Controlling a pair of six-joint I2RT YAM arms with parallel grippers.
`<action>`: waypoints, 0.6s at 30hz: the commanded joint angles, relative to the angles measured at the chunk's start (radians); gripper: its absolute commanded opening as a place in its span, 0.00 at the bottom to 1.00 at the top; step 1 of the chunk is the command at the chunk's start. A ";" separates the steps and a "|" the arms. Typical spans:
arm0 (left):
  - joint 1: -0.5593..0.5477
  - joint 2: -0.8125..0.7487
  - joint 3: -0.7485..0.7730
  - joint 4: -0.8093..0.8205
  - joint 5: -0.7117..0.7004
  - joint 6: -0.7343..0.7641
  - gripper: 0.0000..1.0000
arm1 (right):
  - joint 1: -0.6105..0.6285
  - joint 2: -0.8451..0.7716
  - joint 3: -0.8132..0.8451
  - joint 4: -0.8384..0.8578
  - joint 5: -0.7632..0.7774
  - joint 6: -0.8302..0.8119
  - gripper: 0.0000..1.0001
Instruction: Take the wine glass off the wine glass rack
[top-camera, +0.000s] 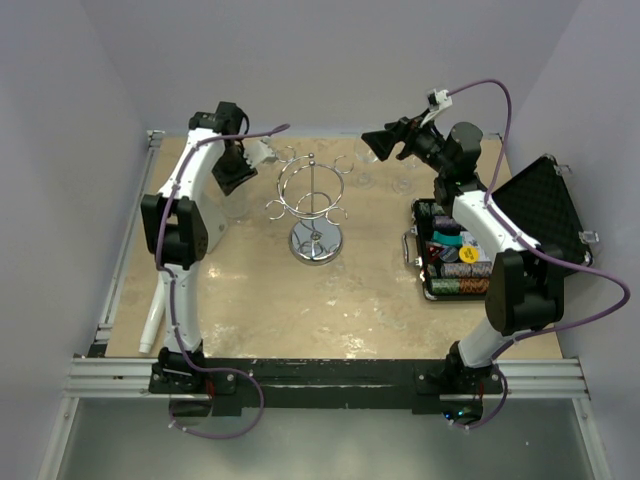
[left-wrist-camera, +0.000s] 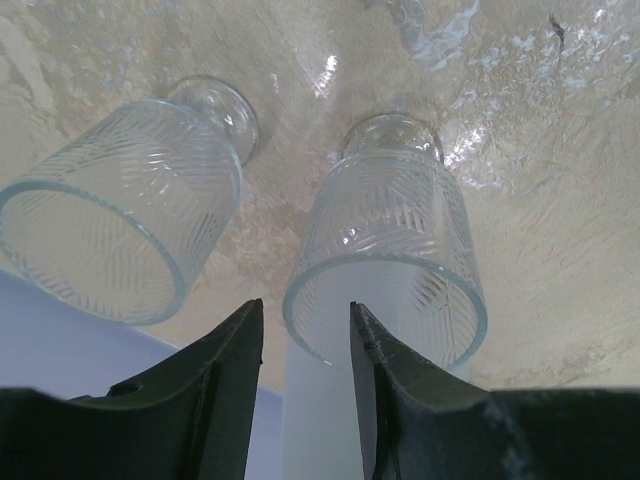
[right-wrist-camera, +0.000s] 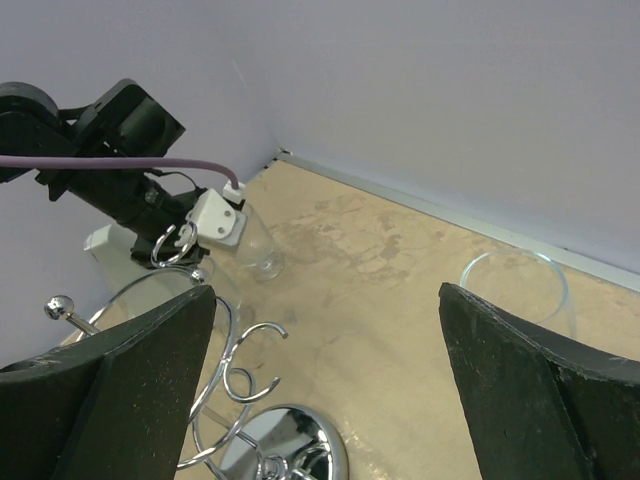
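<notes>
The wine glass rack (top-camera: 315, 215) stands mid-table, a chrome pole on a round disc base (right-wrist-camera: 285, 450) with curled hooks; the hooks that show hold nothing. In the left wrist view two clear ribbed glasses stand upright on the table: one wine glass (left-wrist-camera: 390, 230) right below my left gripper (left-wrist-camera: 305, 310), a second glass (left-wrist-camera: 120, 200) to its left. My left jaws are open and straddle the near rim of the middle glass without pinching it. In the right wrist view that glass (right-wrist-camera: 255, 245) sits under the left arm. My right gripper (right-wrist-camera: 327, 290) hangs wide open and holds nothing, behind the rack.
Another clear glass (right-wrist-camera: 520, 285) stands near the back wall on the right. An open black case (top-camera: 545, 210) with stacked poker chips (top-camera: 455, 265) lies at the right edge. A white object (top-camera: 150, 325) rests along the left edge. Lavender walls enclose three sides.
</notes>
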 joint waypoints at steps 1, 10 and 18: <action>-0.001 -0.092 0.071 0.010 0.005 0.002 0.47 | -0.004 -0.026 0.002 0.032 -0.005 -0.014 0.99; -0.001 -0.143 0.084 0.028 0.043 -0.040 0.55 | -0.004 -0.027 0.046 -0.038 0.014 -0.053 0.99; 0.042 -0.305 -0.009 0.178 0.097 -0.176 0.83 | -0.004 -0.047 0.189 -0.386 0.400 -0.165 0.99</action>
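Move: The upright wine glass just set down stands at the left hand's fingers, its middle about 3 cm back, 1 cm to the right and 6 cm below. A second wine glass stands about 8 cm ahead of the hand and 2 cm to its left; the white block is some 8 cm back and 9 cm left. The empty rack is about 11 cm back and 27 cm right. From the right hand the set-down glass lies roughly 52 cm left, 4 cm back and 27 cm lower. Comes free of the wine glass's rim, which the left fingers straddle without gripping: the left hand lifts almost straight up about 8 cm, gathering speed, opening wider and tipping its fingertips some 10 to 15 degrees outward, forward. Late on, the right hand, empty and wide open, eases a couple of centimetres forward and to the right, turning slightly clockwise. ##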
